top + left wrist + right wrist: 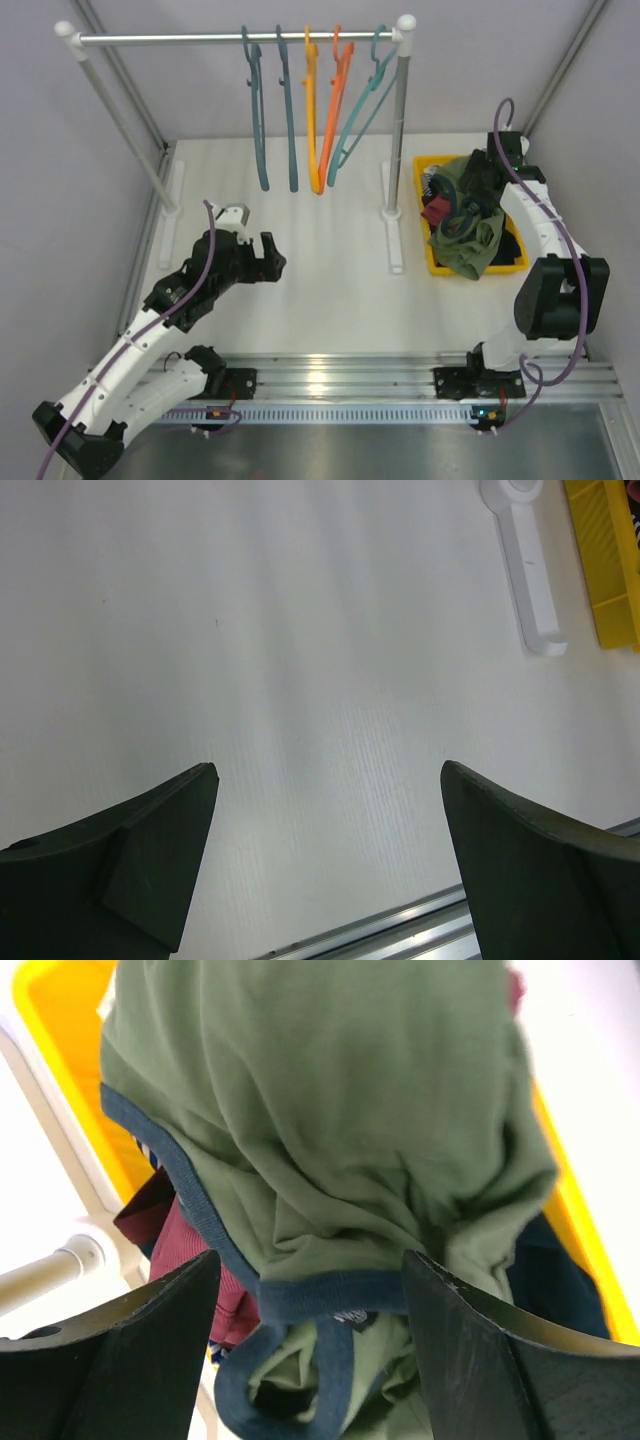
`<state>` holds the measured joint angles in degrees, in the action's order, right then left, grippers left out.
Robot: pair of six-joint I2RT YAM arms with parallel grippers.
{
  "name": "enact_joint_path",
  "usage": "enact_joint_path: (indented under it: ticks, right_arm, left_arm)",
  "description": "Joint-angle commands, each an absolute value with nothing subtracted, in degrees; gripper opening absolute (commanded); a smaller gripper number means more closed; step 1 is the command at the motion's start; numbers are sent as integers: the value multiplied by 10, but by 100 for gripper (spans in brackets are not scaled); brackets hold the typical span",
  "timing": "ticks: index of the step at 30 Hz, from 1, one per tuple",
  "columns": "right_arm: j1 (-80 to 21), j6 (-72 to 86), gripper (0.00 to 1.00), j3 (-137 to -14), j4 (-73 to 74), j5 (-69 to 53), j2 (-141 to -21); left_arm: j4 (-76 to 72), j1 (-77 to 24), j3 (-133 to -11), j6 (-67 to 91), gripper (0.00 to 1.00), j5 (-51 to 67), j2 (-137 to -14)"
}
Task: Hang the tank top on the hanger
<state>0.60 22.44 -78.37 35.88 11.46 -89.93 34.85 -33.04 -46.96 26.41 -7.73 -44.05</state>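
Note:
The olive-green tank top [470, 240] with dark teal trim lies heaped in the yellow bin [424, 190] at the right. My right gripper [310, 1260] hangs over the tank top [320, 1140], jaws open and astride a fold of its teal trim, with a gap showing at the left finger [150, 1350]. Two slate-teal hangers [257, 110] [289, 110] hang at the left of the row on the rail; I cannot tell which one is the task's hanger. My left gripper [272, 258] [330, 770] is open over bare table, holding nothing.
Orange hangers [325, 100] and a lighter green-teal hanger [365, 100] share the rail [170, 38]. A maroon garment [190, 1270] and dark clothes lie under the tank top. The rack's white foot [530, 560] stands beside the yellow bin [605, 550].

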Motion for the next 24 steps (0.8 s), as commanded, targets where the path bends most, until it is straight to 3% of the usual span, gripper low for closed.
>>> enact_joint_path:
  ticks: [1,4,5,8,9,16,24]
  right_arm:
    - [-15,215,73,-773,334,125,-918]
    - [-13,216,58,-760,324,125,-920]
    - [-15,216,38,-759,326,125,-918]
    - [-20,214,7,-765,338,133,-884]
    - [-23,213,3,-770,348,135,-874]
    - [-40,200,0,-886,427,101,-760]
    - [-80,205,0,-1054,515,39,-720]
  left_arm:
    - [338,-331,-468,261,98,-75,-445]
    - [339,-331,-468,261,98,-76,-450]
    - [340,-330,-469,261,98,-76,-451]
    - [343,-330,-472,262,98,-76,-449]
    - [343,-331,-473,262,98,-76,-448]
    - [345,-330,-479,258,98,-62,-437]
    - [350,-331,-489,250,98,-41,-409]
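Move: The green tank top lies heaped just under the open right fingers, its cloth about 5 cm below and roughly 1 cm to their left. It sits in the yellow bin, whose middle is some 4 cm back, 1 cm left and 9 cm down. The burgundy cloth is about 9 cm left and 1 cm back, 7 cm down. For the idle left hand, the tank top is roughly 18 cm ahead, 49 cm to its right and 9 cm lower. Down first, only about 3.5 cm, the right hand dips into the cloth of the green tank top and shuts its fingers on a fold near the navy trim. Then it climbs fast, ending some 22 cm above where it began, easing about 5 cm back and 5 cm left while the wrist tips its fingers upward by roughly 25 degrees, the pinched cloth kept in hand. ##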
